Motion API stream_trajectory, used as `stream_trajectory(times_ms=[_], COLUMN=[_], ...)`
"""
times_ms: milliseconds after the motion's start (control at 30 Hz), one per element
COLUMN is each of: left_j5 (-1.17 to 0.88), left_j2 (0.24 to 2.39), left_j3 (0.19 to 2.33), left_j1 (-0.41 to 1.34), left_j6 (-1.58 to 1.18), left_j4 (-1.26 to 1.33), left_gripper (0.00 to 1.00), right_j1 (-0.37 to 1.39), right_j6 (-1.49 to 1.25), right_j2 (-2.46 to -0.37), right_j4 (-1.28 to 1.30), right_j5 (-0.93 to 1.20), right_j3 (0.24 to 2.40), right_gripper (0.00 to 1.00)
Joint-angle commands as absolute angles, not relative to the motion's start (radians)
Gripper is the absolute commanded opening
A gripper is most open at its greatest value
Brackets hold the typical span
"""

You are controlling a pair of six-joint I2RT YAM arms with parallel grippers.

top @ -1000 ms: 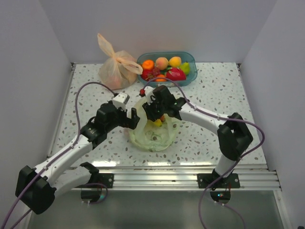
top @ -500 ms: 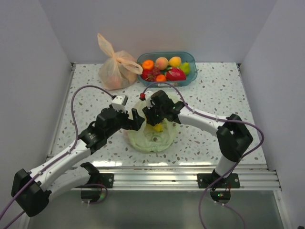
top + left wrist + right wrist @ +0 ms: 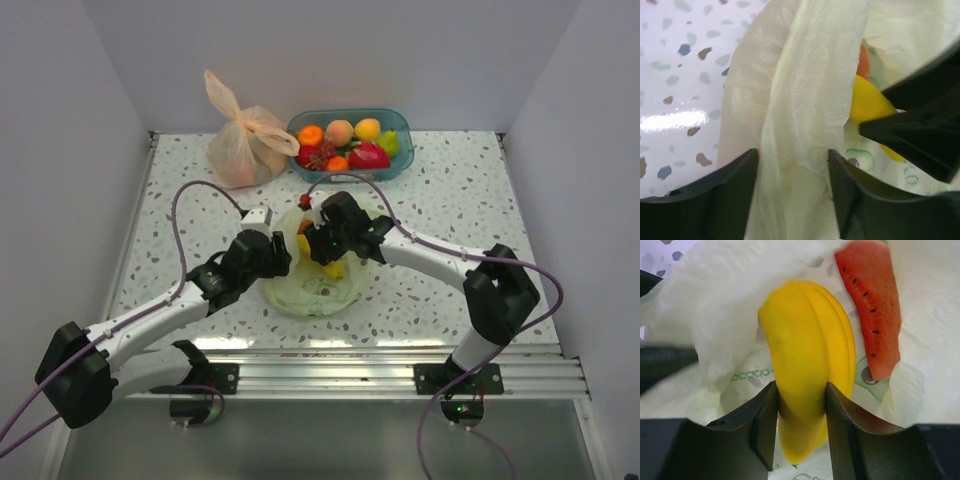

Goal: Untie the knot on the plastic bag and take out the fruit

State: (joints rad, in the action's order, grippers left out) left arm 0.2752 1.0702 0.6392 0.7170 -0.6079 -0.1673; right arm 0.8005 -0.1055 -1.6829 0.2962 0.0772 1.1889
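Observation:
The pale green plastic bag (image 3: 310, 295) lies slumped mid-table with its mouth open; the knot is out of view. My right gripper (image 3: 324, 256) reaches into the bag and is shut on the yellow banana bunch (image 3: 805, 360), one finger on each side (image 3: 801, 402). A red seeded slice of fruit (image 3: 875, 315) lies beside the bananas on the bag's film. My left gripper (image 3: 287, 253) is at the bag's left rim. Its jaws (image 3: 792, 167) stand apart around a loose fold of the green film (image 3: 800, 125). The bananas (image 3: 867, 100) and the right gripper's black finger (image 3: 920, 130) show beyond it.
A tied peach-orange bag (image 3: 245, 140) stands at the back left. Beside it, a blue basket (image 3: 402, 124) holds several fruits. Grey walls close in the table on three sides. A metal rail (image 3: 380, 365) runs along the near edge.
My left arm has moved right to the bag's rim and its jaws have narrowed around a fold of film. The bag has sunk flatter. The right gripper keeps hold of the bananas.

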Motion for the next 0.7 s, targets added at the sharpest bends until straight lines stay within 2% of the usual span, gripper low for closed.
stream_trajectory(times_ms=[0,33,233,433,667], left_j5=[0.481,0.504,0.584,0.543,0.450], left_j2=[1.081,1.086,1.146,1.150,1.080], left_j3=[0.667,0.686,0.778,0.802,0.775], left_j1=[0.723,0.721,0.678,0.597,0.538], left_j6=[-0.678,-0.672,-0.591,-0.474,-0.361], left_j4=[-0.238,-0.253,-0.285,-0.262,-0.250], left_gripper=[0.54,0.38,0.02,0.00,0.00], right_j1=[0.807,0.805,0.807,0.805,0.804], right_j6=[-0.109,-0.107,-0.095,-0.117,-0.230], right_j2=[-1.595,-1.586,-1.482,-1.326,-1.207], right_j4=[0.258,0.259,0.273,0.203,0.003], right_j5=[0.087,0.089,0.126,0.103,-0.027], right_j3=[1.161,1.152,1.108,1.026,0.944], right_gripper=[0.00,0.00,0.00,0.00,0.00])
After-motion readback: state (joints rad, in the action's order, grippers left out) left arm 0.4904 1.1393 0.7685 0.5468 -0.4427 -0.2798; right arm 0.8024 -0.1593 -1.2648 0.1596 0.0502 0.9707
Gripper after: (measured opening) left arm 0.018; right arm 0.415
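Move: Just at the left hand's half-open fingers stands the green bag's left rim, with the bananas some 7 cm to that hand's right and 2 cm ahead, and the watermelon slice about 8 cm ahead and 5 cm right. The right hand already holds the bananas; the basket they go to lies roughly 28 cm ahead and 8 cm right of it. From that hand the watermelon is about 7 cm ahead, 3 cm left and lower, and the orange bag 28 cm ahead, 17 cm left. Keeping its grip on the bananas, the right hand lifts them about 10 cm, faster and faster, drawing back and right some 3 cm each, wrist tilting up. The left fingers shut on the green bag's rim and pinch it while the hand pulls left about 8 cm and forward 5, dipping first and then rising a little, rolling and turning counter-clockwise. ##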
